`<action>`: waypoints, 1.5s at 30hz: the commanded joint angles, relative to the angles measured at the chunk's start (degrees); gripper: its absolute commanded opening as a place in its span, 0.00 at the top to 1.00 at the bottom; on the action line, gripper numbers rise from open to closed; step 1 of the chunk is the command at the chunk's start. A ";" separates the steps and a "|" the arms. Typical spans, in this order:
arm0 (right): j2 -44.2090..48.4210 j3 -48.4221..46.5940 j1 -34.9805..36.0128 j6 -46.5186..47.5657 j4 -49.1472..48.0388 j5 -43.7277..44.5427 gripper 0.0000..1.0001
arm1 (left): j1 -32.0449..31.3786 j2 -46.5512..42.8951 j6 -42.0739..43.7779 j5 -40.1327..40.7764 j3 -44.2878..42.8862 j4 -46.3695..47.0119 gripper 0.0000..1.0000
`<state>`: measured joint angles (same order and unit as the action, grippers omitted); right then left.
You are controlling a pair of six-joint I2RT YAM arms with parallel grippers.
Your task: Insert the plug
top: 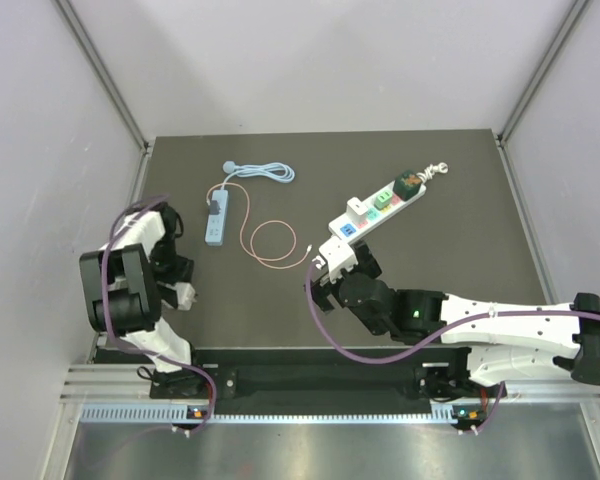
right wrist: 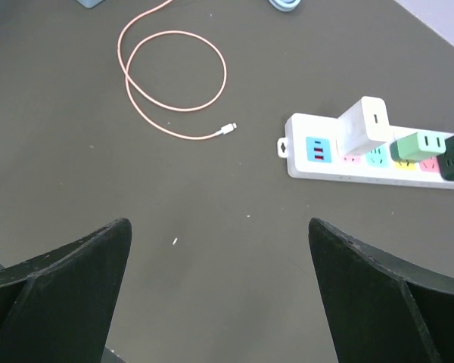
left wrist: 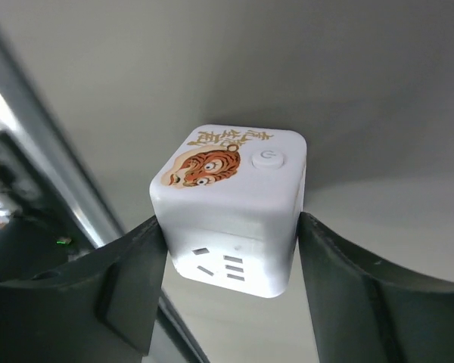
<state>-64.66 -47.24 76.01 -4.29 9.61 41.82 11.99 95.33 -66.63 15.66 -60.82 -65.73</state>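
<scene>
The plug is a white cube (left wrist: 234, 189) with a tiger picture and a round button on one face and socket slots on another. My left gripper (left wrist: 231, 231) is closing on it, its dark fingers (left wrist: 136, 280) at two opposite sides. From above, this gripper (top: 183, 293) is at the table's left edge, with the cube (top: 187, 296) small between the fingers. The white power strip (top: 378, 212) lies diagonally at centre right, also seen as the strip (right wrist: 378, 162) in the right wrist view. My right gripper (top: 325, 270) hovers open just near of the strip's end, with nothing between the jaws (right wrist: 219, 227).
On the strip sit a white adapter (right wrist: 363, 125), a green plug (right wrist: 418, 145) and a dark plug (top: 407, 183). A blue power strip (top: 217, 216) with its coiled blue cable (top: 263, 172) lies at back left. A thin pink cable (top: 272, 241) loops between the two strips.
</scene>
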 commanded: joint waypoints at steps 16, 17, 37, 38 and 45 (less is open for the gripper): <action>-4.07 -6.46 0.37 -10.28 5.16 0.63 0.00 | -29.04 -4.97 4.84 4.10 -10.28 2.72 1.00; -3.72 -6.46 0.02 -11.08 5.25 0.28 0.00 | -29.74 -6.72 6.84 4.55 -10.98 3.15 1.00; 13.15 -1.80 -19.57 -6.79 -0.91 -29.84 0.00 | -32.11 -27.66 38.87 -57.27 -3.00 46.00 1.00; 13.94 -2.15 -20.63 -5.91 -0.47 -30.91 0.00 | -32.20 -27.65 38.16 -60.80 -2.30 48.40 1.00; 20.54 -3.11 -30.73 -2.11 -0.82 -50.86 0.00 | -33.52 -28.62 34.99 -74.46 0.09 60.03 1.00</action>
<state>-46.24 -47.70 48.12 -8.86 10.70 3.22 -21.19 68.25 -31.83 -47.83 -59.72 -17.17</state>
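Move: The white cube plug is already between the left fingers, near the table. The open right gripper, towards which it is taken, lies some 38 cm to the left hand's right, about 2 cm farther back and 16 cm higher. From the right hand, the cube lies 38 cm left, 2 cm ahead, 16 cm below; the pink cable's tip is 18 cm ahead, 8 cm left, and the white strip's near end 23 cm ahead, 3 cm right, both some 20 cm below. The white cube, still pinched in the left fingers, is carried about 30 cm to the right, first low over the table, then also up some 23 cm, bulging forward on the way; the wrist swings the down-pointing fingers round to point right, towards the right gripper. The right hand, empty and wide open, dips slightly, then rises about 8 cm, shifts 5 cm right and rolls its left side up. ##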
